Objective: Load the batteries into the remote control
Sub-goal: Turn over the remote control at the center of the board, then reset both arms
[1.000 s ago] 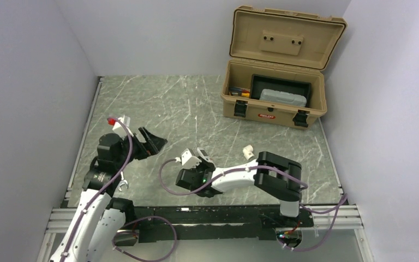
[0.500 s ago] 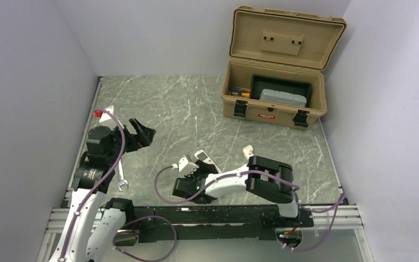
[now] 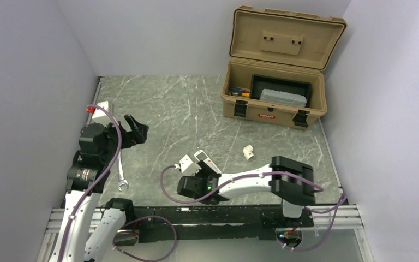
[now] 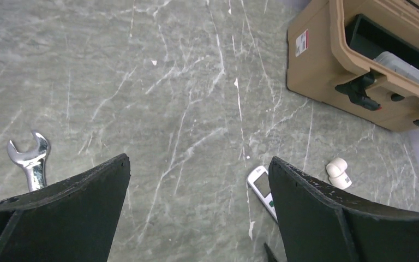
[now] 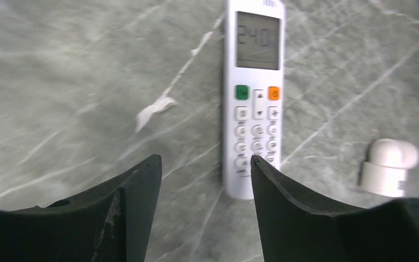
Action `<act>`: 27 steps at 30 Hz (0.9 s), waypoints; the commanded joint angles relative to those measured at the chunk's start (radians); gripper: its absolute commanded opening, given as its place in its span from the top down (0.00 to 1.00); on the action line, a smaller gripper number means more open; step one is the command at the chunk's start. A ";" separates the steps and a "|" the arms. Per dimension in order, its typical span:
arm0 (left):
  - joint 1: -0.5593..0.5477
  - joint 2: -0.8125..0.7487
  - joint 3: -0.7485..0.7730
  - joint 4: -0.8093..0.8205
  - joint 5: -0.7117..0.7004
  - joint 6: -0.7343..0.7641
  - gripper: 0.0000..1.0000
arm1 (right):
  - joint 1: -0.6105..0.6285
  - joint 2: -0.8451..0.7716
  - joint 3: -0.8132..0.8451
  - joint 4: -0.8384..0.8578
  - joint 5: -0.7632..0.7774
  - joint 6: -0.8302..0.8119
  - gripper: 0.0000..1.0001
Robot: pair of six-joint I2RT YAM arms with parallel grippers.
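Observation:
The remote control [image 5: 256, 98] lies face up on the marble table, its pale screen at the far end and its green and orange buttons showing. My right gripper [image 5: 204, 158] stands open just short of its near end, with nothing between the fingers. From above, the remote control [image 3: 204, 161] rests in front of the right gripper [image 3: 210, 173]. My left gripper [image 3: 137, 126] hangs wide open and empty over the left of the table, well apart from the remote control [image 4: 262, 185]. The batteries are out of view.
A small white plastic piece [image 3: 247, 153] lies to the right of the remote. A steel wrench [image 3: 121, 177] lies at the near left. A tan toolbox [image 3: 275, 82] stands open at the back right, with a grey case inside.
The right gripper has opened and drawn back toward the near edge, leaving the remote lying on the table. The left arm has swung back and to the left.

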 commanded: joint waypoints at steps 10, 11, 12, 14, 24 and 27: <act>0.005 0.039 0.029 0.010 0.058 0.051 0.01 | -0.023 -0.609 -0.254 0.337 -0.173 0.071 0.32; 0.005 0.039 0.008 0.028 0.094 0.063 0.01 | -0.040 -0.657 -0.286 0.359 -0.183 0.071 0.32; 0.004 0.035 -0.023 0.055 0.137 0.064 0.01 | -0.062 -0.712 -0.326 0.390 -0.188 0.080 0.32; 0.003 0.016 -0.083 0.093 0.151 0.032 0.01 | -0.117 -0.831 -0.398 0.420 -0.207 0.118 0.30; -0.007 -0.037 -0.190 0.090 0.082 0.073 0.01 | -0.255 -1.218 -0.593 0.221 -0.104 0.229 0.00; -0.008 -0.006 -0.170 0.065 0.054 0.085 0.01 | -0.255 -1.265 -0.618 0.182 -0.074 0.279 0.00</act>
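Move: The remote control already lies face up near the right hand, its middle roughly 5 cm straight ahead and 2 cm below. The pipe fitting is around 10 cm ahead of that hand and 16 cm to its right, also about 2 cm lower; the toolbox sits some 31 cm ahead and 26 cm right. From the left hand the remote is about 26 cm right, 3 cm back and 25 cm below. Already free of the remote, the right hand draws back about 3 cm and slightly left, then climbs away from it, swinging right and a little forward to end some 14 cm higher and 11 cm right. Its left side rolls up nearly 60 degrees and its half-open fingers spread fully. The left hand, empty and open, sinks about 7 cm. ##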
